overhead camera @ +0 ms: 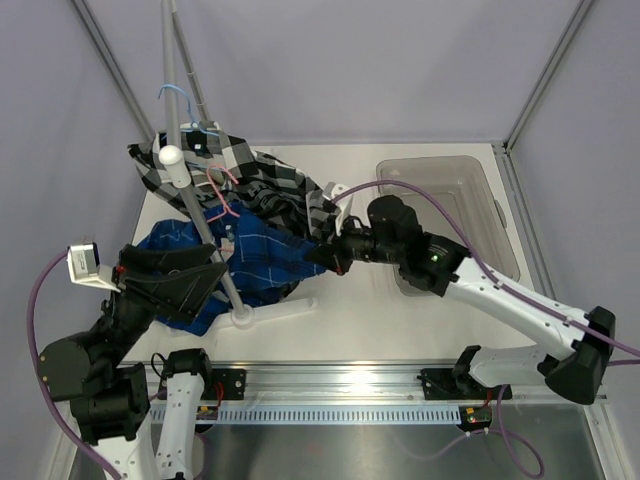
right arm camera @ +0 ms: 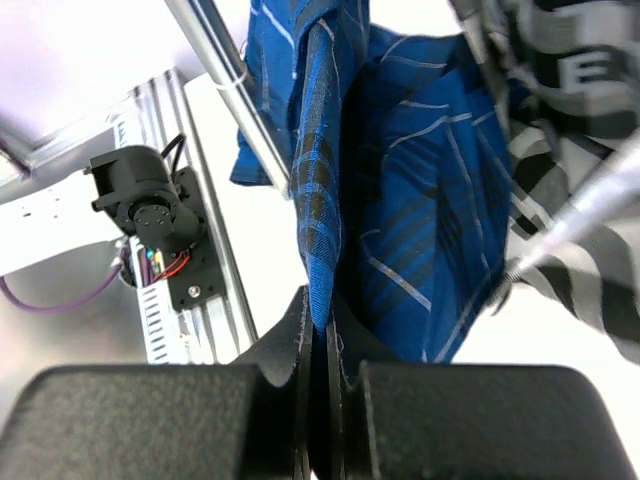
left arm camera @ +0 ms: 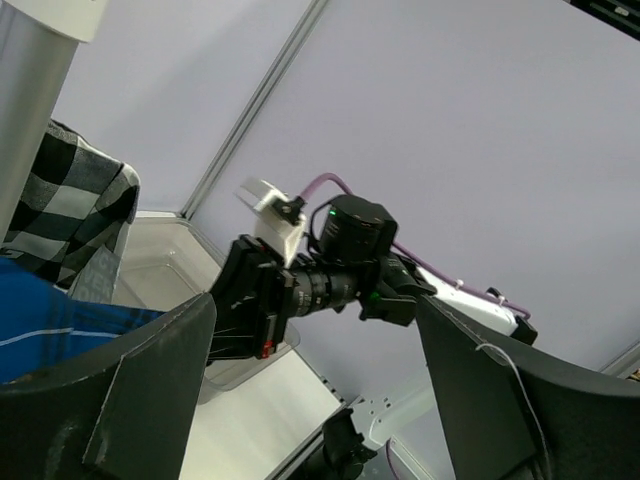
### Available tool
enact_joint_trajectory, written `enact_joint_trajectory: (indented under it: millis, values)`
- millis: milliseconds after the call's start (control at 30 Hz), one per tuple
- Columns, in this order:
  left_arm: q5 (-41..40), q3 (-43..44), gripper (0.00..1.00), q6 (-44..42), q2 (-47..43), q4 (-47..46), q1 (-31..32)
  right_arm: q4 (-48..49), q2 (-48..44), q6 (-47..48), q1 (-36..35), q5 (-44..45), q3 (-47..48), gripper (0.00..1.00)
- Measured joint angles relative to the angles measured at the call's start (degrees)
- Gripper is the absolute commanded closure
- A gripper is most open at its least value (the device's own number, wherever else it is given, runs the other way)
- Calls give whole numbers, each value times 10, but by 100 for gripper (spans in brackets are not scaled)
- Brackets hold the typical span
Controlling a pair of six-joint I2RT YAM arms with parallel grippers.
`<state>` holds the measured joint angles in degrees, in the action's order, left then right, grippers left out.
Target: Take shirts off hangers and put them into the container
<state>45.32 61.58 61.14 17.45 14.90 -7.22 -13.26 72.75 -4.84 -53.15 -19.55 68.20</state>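
The royal-blue plaid shirt [overhead camera: 262, 258] hangs low on the rack, partly under the black, white and grey checked shirt [overhead camera: 245, 178]. My right gripper [overhead camera: 322, 256] is shut on a fold of the blue shirt's edge [right arm camera: 318, 250], its fingertips [right arm camera: 325, 322] pinching the cloth. A pink hanger [overhead camera: 224, 196] shows among the shirts, and a light blue hanger [overhead camera: 180, 96] sits higher on the pole. Left of the blue shirt, my left gripper [overhead camera: 195, 282] stands open and empty [left arm camera: 318, 400]. The see-through container [overhead camera: 450, 205] lies at the right.
The white rack pole [overhead camera: 200, 215] slants across the shirts down to its base [overhead camera: 243, 316]. In the left wrist view the right arm's wrist [left arm camera: 330, 265] is straight ahead, the container [left arm camera: 165, 270] behind it. The metal rail [overhead camera: 330, 385] runs along the near edge.
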Motion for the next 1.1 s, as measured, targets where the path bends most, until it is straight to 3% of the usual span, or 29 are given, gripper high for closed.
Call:
enact_joint_trajectory:
  millis: [300,800,1100]
  values:
    - [16,31,13,31,65,-52,-20,-44,-119,-12,0,103,-6,100]
    - [22,177,12,66,191,-135,-32,-148,-116,-15,0,163,85,100]
    - [22,312,12,73,303,-154,-32,-213,-125,-21,0,200,130,100]
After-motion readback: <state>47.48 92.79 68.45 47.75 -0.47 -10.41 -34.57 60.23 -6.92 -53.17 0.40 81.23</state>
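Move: The right hand has the blue shirt's side pinched; from it the container lies roughly 30 cm to the right, 22 ahead and 25 below. The checked shirt hangs about 14 cm left of it and 16 ahead, some 3 below; the rack's foot is about 17 left, 3 back and 29 below. From the open left hand, the pink hanger inside the blue shirt is some 11 cm straight ahead and 7 lower. Right hand pulls the still-pinched blue shirt right and up, each some 10 cm; open left rises about 16. ##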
